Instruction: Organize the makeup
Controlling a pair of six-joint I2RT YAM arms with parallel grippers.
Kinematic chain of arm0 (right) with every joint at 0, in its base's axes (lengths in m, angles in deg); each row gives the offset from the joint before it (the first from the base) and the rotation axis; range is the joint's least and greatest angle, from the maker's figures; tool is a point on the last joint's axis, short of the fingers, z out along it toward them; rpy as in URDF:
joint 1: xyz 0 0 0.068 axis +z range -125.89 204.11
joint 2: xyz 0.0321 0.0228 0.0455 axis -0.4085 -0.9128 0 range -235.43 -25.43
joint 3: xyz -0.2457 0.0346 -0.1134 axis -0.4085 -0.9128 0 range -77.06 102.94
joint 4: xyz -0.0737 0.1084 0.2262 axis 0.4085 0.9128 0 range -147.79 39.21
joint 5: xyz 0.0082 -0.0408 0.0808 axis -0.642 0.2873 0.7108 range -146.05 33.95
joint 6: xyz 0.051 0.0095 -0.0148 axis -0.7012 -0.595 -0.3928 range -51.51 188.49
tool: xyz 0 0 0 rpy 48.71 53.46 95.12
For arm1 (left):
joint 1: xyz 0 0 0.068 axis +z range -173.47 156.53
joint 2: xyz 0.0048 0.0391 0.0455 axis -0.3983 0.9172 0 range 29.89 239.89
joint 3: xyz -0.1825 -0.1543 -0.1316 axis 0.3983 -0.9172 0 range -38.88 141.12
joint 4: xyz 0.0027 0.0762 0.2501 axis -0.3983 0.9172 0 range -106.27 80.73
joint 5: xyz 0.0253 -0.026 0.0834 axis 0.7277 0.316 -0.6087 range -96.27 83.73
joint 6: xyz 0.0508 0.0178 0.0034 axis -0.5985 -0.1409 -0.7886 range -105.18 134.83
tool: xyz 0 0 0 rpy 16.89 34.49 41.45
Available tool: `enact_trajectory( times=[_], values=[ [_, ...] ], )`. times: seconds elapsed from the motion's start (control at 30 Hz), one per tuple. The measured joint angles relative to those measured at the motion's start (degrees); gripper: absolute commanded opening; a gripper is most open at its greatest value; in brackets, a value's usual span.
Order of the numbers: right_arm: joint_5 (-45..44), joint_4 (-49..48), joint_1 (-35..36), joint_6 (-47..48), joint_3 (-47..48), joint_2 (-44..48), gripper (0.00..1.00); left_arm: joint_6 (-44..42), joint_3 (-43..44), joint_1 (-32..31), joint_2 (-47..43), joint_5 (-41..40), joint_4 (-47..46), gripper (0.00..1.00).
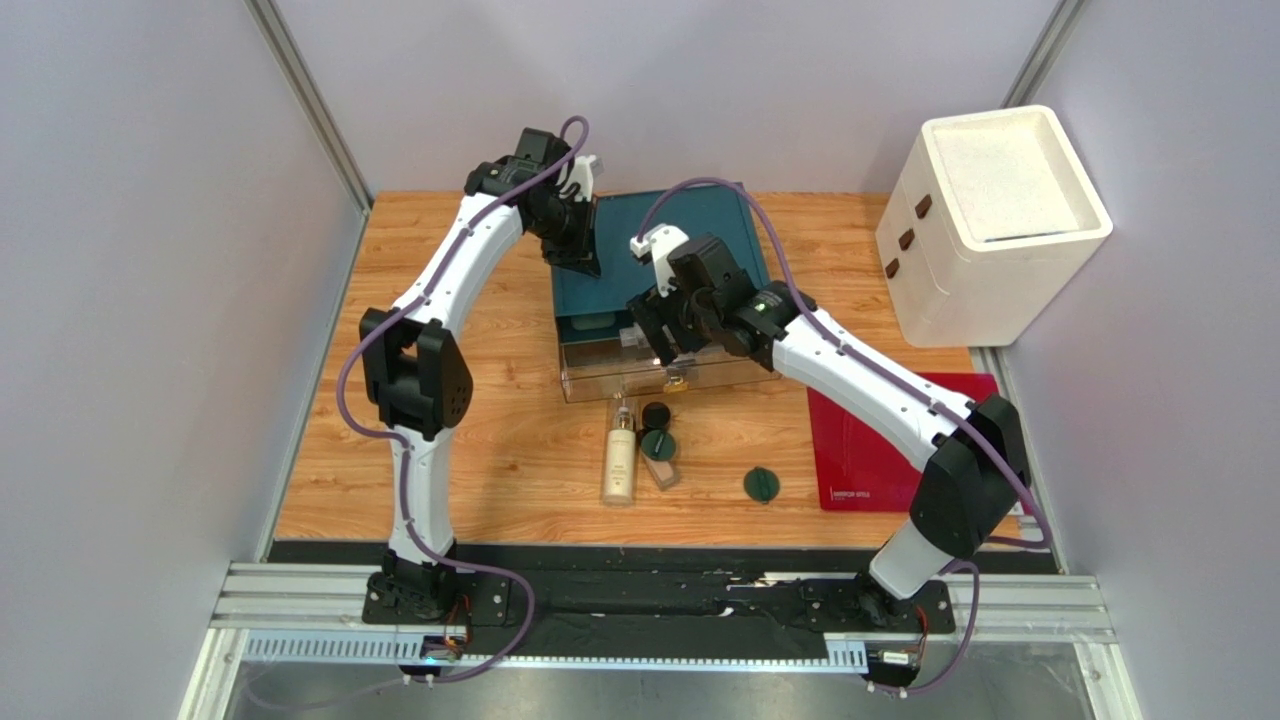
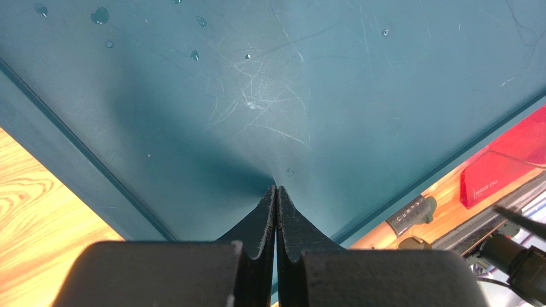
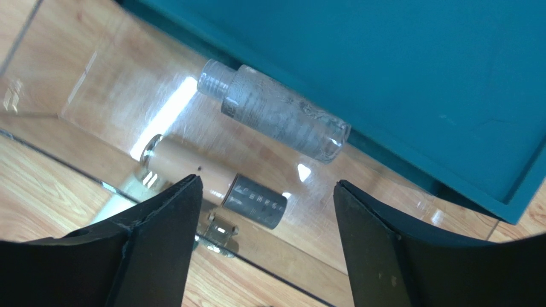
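Note:
The teal box [image 1: 706, 225] has a clear drawer [image 1: 594, 372] pulled out toward me. My right gripper [image 3: 266, 192] hangs open just above the drawer with nothing between its fingers. In the drawer lie a beige tube with a grey cap [image 3: 215, 183] and a clear bottle [image 3: 275, 112]. My left gripper [image 2: 276, 190] is shut, its tips resting on the box's top [image 2: 269, 83]. On the table in front of the drawer lie a cream bottle with a gold cap [image 1: 619, 462], a small black jar [image 1: 654, 416], a dark green disc [image 1: 658, 444] on a brown tube [image 1: 663, 476], and a second disc [image 1: 762, 485].
A red flat mat [image 1: 872, 458] lies at the right under the right arm. A white drawer unit [image 1: 999, 218] stands at the back right. Grey walls close in both sides of the wooden table [image 1: 451, 465].

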Motion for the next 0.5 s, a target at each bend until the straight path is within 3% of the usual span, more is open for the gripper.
enact_trajectory(
  times=[0.07,0.13,0.2,0.27,0.5],
  values=[
    [0.7,-0.3,-1.6,-1.5,1.2,-0.1,0.67,0.0,0.1,0.0,0.0,0.0,0.1,0.0],
    [2.1,-1.0,-4.1,-3.6,3.1,-0.5,0.51,0.0,0.1,0.0,0.0,0.0,0.1,0.0],
    [4.2,-2.1,-7.3,-6.0,5.9,-1.9,0.17,0.0,0.2,0.0,0.0,0.0,0.2,0.0],
    [6.2,-2.6,-9.5,-7.2,8.8,-3.8,0.0,0.0,0.4,0.0,0.0,-0.2,0.3,0.0],
    [12.4,-0.7,-15.0,-12.5,24.1,-16.2,0.0,0.0,2.0,-0.3,-0.4,-2.4,4.2,0.0]
  ],
)
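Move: The teal lid's middle lies about 13 cm ahead of the open right gripper, 2 cm to its left and some 3 cm below. The clear bottle, already released in the pulled-out drawer, is about 3 cm ahead, 2 cm left and 5 cm down; the tan bottle is 1 cm back, 2 cm left and equally low. For the left gripper, at the lid's left part, the lid's middle is 3 cm ahead, 10 cm right and 1 cm below. Carry the empty right gripper away from the clear bottle, forward some 12 cm and up about 5 cm, out of the drawer area and over the teal lid. Shut the fingers completely on the way, and roll the hand about 20 degrees, left side rising, while turning it slightly clockwise. ##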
